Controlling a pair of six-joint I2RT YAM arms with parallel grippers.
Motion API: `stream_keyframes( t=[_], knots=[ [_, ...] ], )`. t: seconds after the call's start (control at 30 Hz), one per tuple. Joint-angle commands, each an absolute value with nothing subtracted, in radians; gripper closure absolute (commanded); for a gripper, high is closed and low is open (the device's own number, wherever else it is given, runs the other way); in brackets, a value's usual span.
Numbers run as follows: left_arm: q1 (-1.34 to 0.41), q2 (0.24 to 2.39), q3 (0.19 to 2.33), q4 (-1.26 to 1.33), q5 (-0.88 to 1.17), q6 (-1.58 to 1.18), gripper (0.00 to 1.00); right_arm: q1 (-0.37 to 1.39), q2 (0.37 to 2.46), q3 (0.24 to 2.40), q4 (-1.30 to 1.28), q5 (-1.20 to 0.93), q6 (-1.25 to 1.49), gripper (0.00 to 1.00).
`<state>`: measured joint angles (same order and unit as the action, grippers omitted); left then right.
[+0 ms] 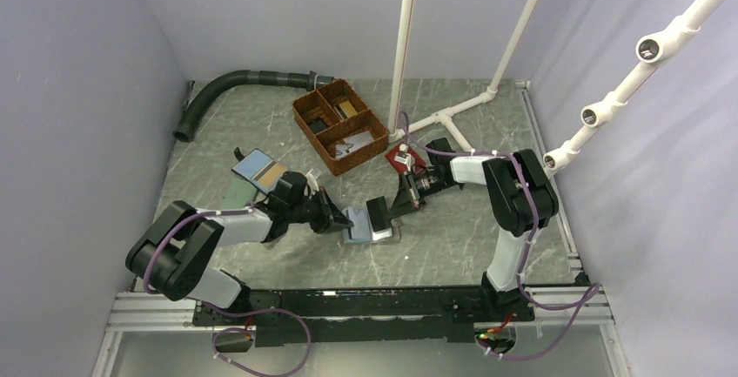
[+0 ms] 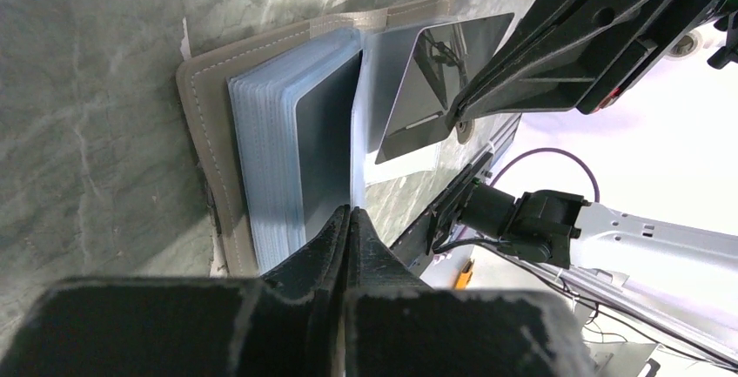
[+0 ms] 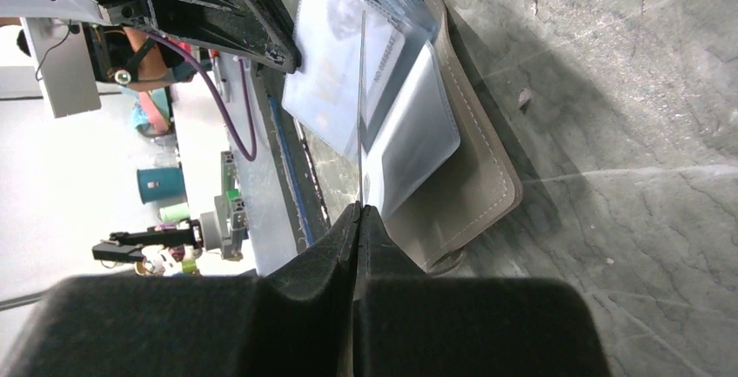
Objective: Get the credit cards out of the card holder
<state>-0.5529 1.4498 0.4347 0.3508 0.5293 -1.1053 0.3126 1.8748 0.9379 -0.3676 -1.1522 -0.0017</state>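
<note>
The card holder lies open on the table, taupe outside with a stack of light blue sleeves. My left gripper is shut on the edge of one pale sleeve, holding it up from the stack. My right gripper is shut on a credit card that I see edge-on as a thin line. That card shows dark and glossy in the left wrist view, standing over the holder's right half. Another pale card sits inside a sleeve. The holder's taupe cover lies flat beneath.
A wicker basket with compartments stands behind the holder. A blue wallet with a tan panel lies at the left and a red wallet at the right. A black hose and white pipes run along the back.
</note>
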Motion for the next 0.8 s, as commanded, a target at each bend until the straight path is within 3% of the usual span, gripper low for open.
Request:
stream_keyframes(
  t=[0.0, 0.57, 0.77],
  knots=[
    [-0.551, 1.414, 0.483, 0.308, 0.52, -1.065, 0.91, 0.307, 1.823, 0.936, -0.349, -1.189, -0.022, 1.0],
    [-0.551, 1.182, 0.581, 0.002, 0.34, -0.959, 0.54, 0.308, 1.819, 0.93, -0.308, -1.255, -0.002, 1.0],
    [-0.55, 1.167, 0.572, 0.067, 0.353, -0.988, 0.5, 0.31, 1.827, 0.934, -0.309, -1.257, -0.002, 1.0]
  ],
)
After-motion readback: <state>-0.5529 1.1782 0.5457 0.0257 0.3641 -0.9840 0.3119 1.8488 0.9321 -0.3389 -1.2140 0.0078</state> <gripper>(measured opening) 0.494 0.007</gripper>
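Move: The card holder lies open between the hands: its middle is about 5 cm to the left hand's right, level fore and aft, and 3 cm below. From the right hand it is 4 cm left, 2 cm back and 3 cm lower. The black card held by the right hand has its middle 3 cm left of and 1 cm ahead of that hand, level in height. The red wallet lies about 13 cm ahead of the right hand, 3 cm to its right and 4 cm below. The holder's upright clear sleeve, still pinched by its edge at first, is let go as the left fingers open to about half. The left hand then rises about 5.5 cm away from the holder, easing a little forward and left with a turn of some 10 degrees. The right hand keeps its pinch on the black card and lifts about 1.5 cm. ##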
